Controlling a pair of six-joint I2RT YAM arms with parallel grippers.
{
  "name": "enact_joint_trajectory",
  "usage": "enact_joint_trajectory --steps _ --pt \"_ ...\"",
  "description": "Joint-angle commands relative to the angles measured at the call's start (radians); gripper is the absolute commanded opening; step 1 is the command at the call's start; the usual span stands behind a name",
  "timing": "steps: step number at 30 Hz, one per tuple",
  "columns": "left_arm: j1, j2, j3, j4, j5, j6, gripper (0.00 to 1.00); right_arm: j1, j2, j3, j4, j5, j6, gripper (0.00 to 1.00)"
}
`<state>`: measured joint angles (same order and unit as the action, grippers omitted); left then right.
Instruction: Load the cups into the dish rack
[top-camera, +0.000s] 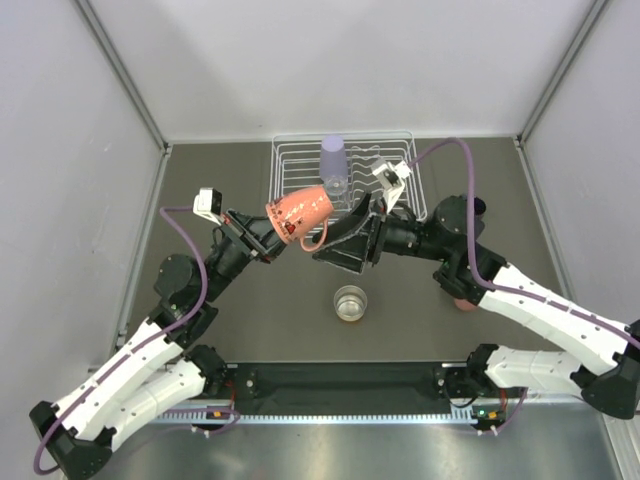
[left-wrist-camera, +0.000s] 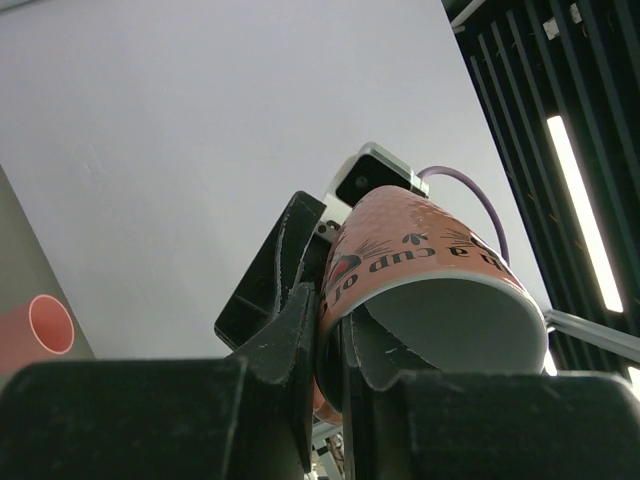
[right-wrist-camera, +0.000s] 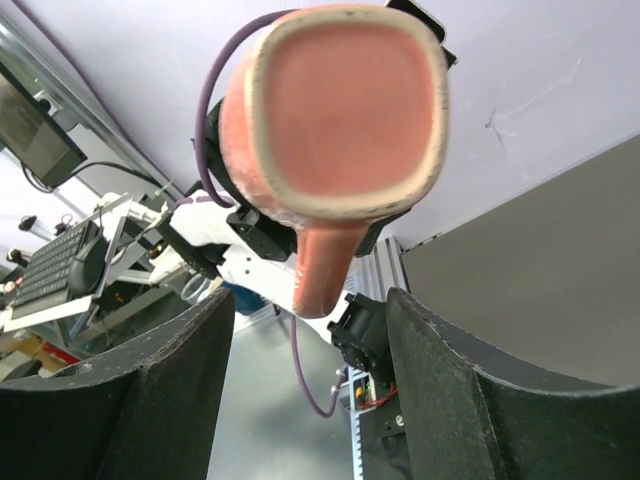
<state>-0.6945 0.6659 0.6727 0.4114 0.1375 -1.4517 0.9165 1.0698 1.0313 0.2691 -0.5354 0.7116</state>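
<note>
My left gripper (top-camera: 270, 233) is shut on the rim of the salmon-pink handled mug (top-camera: 298, 213) and holds it on its side above the table, in front of the white wire dish rack (top-camera: 400, 200). In the left wrist view the gripper (left-wrist-camera: 335, 335) has one finger inside the mug (left-wrist-camera: 420, 265) and one outside. My right gripper (top-camera: 336, 240) is open just right of the mug. In the right wrist view the mug's base (right-wrist-camera: 345, 105) faces me and its handle (right-wrist-camera: 325, 265) hangs above the open gripper (right-wrist-camera: 310, 340). The lavender tumbler (top-camera: 333, 160) stands in the rack. The steel cup (top-camera: 351, 302) stands on the table.
The dark blue mug (top-camera: 478, 208) stands right of the rack, partly behind my right arm. The pink tumbler (top-camera: 462, 301) shows only as a sliver under my right forearm; a pink cup end (left-wrist-camera: 48, 325) also shows at the left edge of the left wrist view.
</note>
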Motion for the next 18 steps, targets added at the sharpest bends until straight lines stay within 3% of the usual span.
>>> enact_joint_trajectory --steps 1,18 --pt "0.001 -0.008 0.015 0.145 0.02 -0.029 0.0 0.015 0.015 0.067 0.094 -0.001 0.012 0.6" --pt "0.0 0.015 -0.042 0.198 0.034 -0.053 0.0 0.013 0.117 0.118 0.173 -0.069 0.071 0.37"
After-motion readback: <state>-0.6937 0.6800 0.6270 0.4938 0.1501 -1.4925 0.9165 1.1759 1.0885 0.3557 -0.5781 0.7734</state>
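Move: My left hand still holds the orange cup by its rim. The cup's middle lies about 5 cm right, 3 cm ahead and 2 cm above that hand, its handle some 7 cm right. From my open right hand the handle is about 3 cm left and level, with the cup body some 5 cm left and 4 cm ahead. The metal cup is roughly 40 cm below, 4 cm right; the dish rack about 35 cm ahead, equally low. With my right hand I ease left about 2 cm, rising roughly 1 cm, towards the handle, and close my fingers from well open to a little over a third, one pad above the handle and one below. I all but hold my left hand still, keeping its grip on the rim; it sinks about half a centimetre. ##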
